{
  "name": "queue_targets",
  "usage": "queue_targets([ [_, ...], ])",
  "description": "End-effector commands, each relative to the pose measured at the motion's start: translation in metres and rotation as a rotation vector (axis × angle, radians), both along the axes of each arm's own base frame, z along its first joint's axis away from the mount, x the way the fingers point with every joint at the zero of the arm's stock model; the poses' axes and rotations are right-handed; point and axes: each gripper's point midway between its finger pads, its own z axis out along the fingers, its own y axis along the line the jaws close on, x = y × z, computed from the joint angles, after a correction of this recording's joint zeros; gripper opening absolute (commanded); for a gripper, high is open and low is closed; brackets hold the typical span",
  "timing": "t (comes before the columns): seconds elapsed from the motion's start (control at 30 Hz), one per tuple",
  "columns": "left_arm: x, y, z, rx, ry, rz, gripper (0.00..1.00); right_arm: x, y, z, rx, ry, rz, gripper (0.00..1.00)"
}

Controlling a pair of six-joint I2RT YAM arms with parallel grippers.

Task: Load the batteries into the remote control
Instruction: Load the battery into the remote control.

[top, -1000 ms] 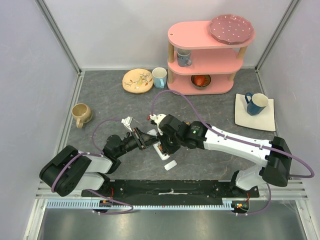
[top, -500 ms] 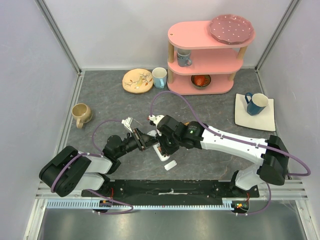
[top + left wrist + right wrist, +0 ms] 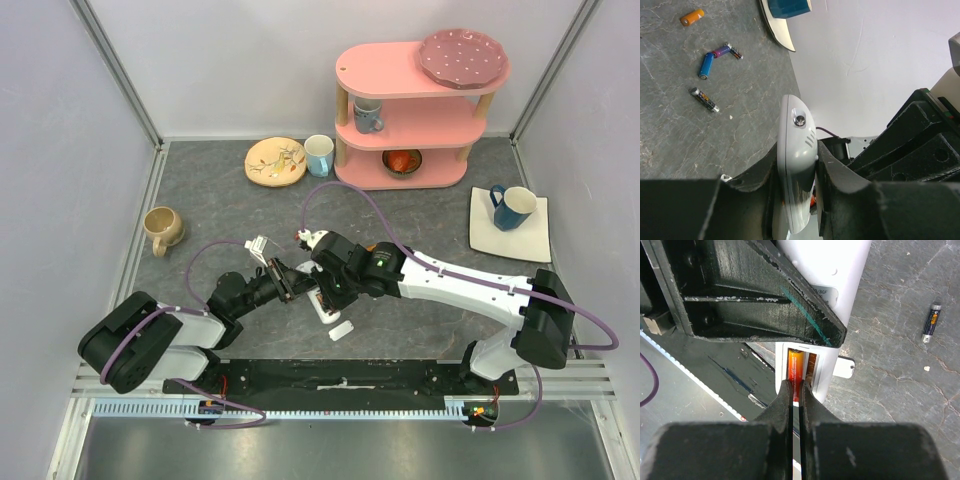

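Note:
My left gripper (image 3: pixel 796 162) is shut on the white remote control (image 3: pixel 796 145), holding it open side up above the table. In the right wrist view the remote control (image 3: pixel 840 270) shows its open compartment with an orange battery (image 3: pixel 795 365) lying in one slot. My right gripper (image 3: pixel 796 390) is shut, its narrow tips resting on that battery's near end. Several loose batteries lie on the table: orange (image 3: pixel 692 17), blue (image 3: pixel 706 65) and dark (image 3: pixel 704 99). From above, both grippers meet at the remote control (image 3: pixel 323 302).
The small white back cover (image 3: pixel 341 329) lies beside the remote. A tan mug (image 3: pixel 162 228) stands left; a patterned plate (image 3: pixel 275 161) and cup (image 3: pixel 319 155) at the back. A pink shelf (image 3: pixel 410 110) is behind. A blue mug (image 3: pixel 512 207) sits on a square plate (image 3: pixel 535 245).
My right arm has edged slightly left toward the remote. The left arm and the remote have stayed put.

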Motion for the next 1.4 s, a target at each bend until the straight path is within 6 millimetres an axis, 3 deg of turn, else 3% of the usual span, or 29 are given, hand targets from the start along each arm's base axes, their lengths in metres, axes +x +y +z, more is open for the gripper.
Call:
queue_targets([
  [0.0,-0.035,-0.005,0.104,-0.278,-0.379,-0.118,0.02,0.036,0.047,0.045,0.209,-0.129,-0.085,0.00],
  [0.27,-0.026,-0.004,0.099,-0.283,-0.332,-0.055,0.02,0.040,0.054,0.055,0.268,-0.123,-0.141,0.00],
  [0.6,-0.026,-0.006,0.103,-0.297,-0.332,-0.046,0.02,0.046,0.057,0.049,0.287,-0.121,-0.183,0.00],
  [0.97,-0.029,-0.008,0.102,-0.298,-0.327,-0.049,0.02,0.047,0.059,0.046,0.296,-0.116,-0.183,0.18],
  [1.37,-0.029,-0.008,0.101,-0.290,-0.338,-0.047,0.02,0.038,0.055,0.036,0.257,-0.091,-0.132,0.24],
])
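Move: The orange battery in the remote's slot lies right at the right hand's shut fingertips, its middle about 1 cm below them. From the left hand, which grips the remote, the battery is some 5 cm back and 3 cm to the right, 1 cm lower. The loose white cover lies on the table about 10 cm back and 5 cm right of the right hand, the black battery 9 cm right and 1 cm farther out, both roughly 10 cm down. Forward about 1 cm, with a drift of about 1 cm to the left, the right hand keeps its fingertips at the battery's lower end while turning some 8 degrees clockwise; then its fingers part by about a fifth of their range, one tip to either side of the battery. The left hand keeps its grip on the remote, eases it about 1 cm forward and turns it some 5 degrees counter-clockwise. ##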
